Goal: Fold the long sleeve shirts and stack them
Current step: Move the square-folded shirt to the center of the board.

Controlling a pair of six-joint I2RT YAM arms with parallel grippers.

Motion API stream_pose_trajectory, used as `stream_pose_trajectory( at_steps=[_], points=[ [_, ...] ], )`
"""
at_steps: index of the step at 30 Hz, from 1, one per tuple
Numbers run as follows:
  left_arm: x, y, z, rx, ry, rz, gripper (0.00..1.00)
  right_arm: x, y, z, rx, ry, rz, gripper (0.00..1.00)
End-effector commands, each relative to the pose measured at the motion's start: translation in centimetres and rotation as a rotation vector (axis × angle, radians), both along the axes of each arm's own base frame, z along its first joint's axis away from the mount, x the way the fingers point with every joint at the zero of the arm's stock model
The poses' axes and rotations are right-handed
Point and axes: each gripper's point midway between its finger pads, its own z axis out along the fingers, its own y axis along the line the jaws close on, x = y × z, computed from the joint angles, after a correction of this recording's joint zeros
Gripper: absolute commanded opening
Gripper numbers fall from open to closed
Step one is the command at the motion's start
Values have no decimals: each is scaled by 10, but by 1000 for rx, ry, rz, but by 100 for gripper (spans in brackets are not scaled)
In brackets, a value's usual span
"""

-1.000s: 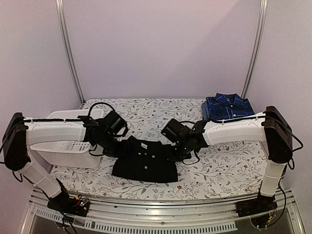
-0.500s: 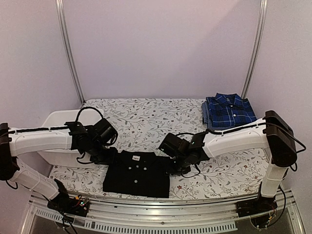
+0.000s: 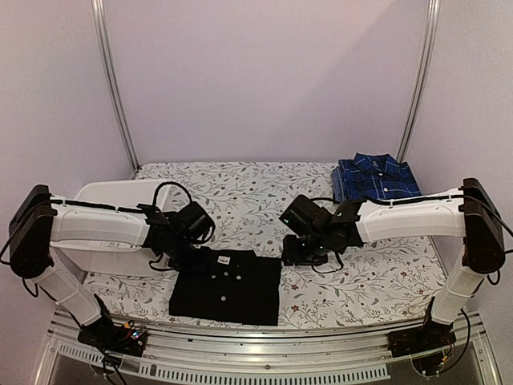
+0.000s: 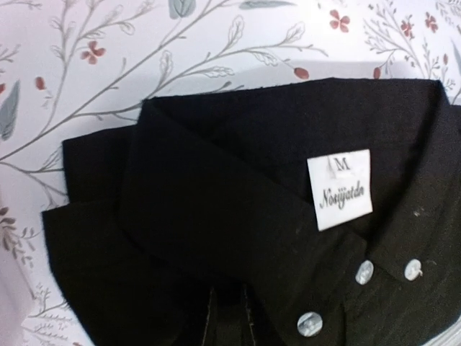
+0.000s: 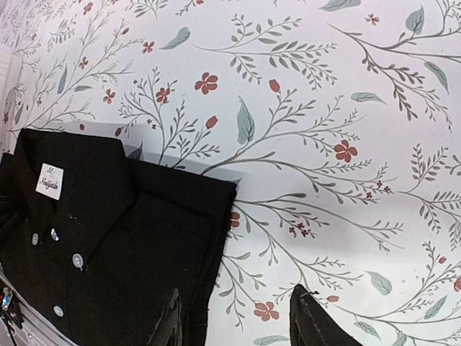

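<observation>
The black long sleeve shirt (image 3: 226, 285) lies folded flat near the table's front edge, collar and white label (image 4: 338, 189) towards the back. The blue plaid long sleeve shirt (image 3: 377, 176) lies folded at the back right. My left gripper (image 3: 186, 255) hangs low over the black shirt's left collar side. Its dark fingers (image 4: 227, 324) stand close together against the black cloth (image 4: 216, 216), and a grip cannot be made out. My right gripper (image 5: 241, 324) is open just off the shirt's right edge (image 5: 216, 238), one fingertip over the cloth, the other over the tablecloth. It holds nothing.
A white plastic basket (image 3: 104, 196) stands at the left behind the left arm. The floral tablecloth (image 3: 240, 188) covers the table. Metal posts rise at the back corners.
A second ago both grippers held the black shirt raised; it now lies flat and squared. Both let go; the right gripper has drawn back up and to the right, and the left fingers have opened slightly.
</observation>
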Motion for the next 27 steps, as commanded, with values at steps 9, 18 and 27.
stream_pose_trajectory(
  at_steps=[9, 18, 27],
  points=[
    [12, -14, 1, 8, -39, -37, 21, 61, -76, 7, -119, -71, -137, 53],
    [22, -20, 72, -90, -159, -45, 37, 118, -139, -7, -251, -96, -258, 53],
    [36, -33, 94, -119, -219, -78, 41, 170, -173, -28, -378, -124, -314, 48]
  ],
)
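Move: Under the left hand, some 3 cm below, lies the folded black shirt, its middle about 8 cm to the right and 4 cm back; the white basket stands roughly 26 cm to this hand's left and 12 cm farther out. From the right hand the blue plaid stack lies about 33 cm ahead, 30 cm to the right and 5 cm lower, and the black shirt's middle about 21 cm left, 6 cm back and 6 cm lower. Swinging away from the black shirt towards the blue plaid stack, the right hand sweeps about 14 cm forward and 16 cm right, turning clockwise, half open, and sinking only near the end. Meanwhile the left hand dips briefly to the black shirt's collar, opens its nearly shut fingers partway, then lifts clear, ending some 8 cm higher and slightly forward and right. ##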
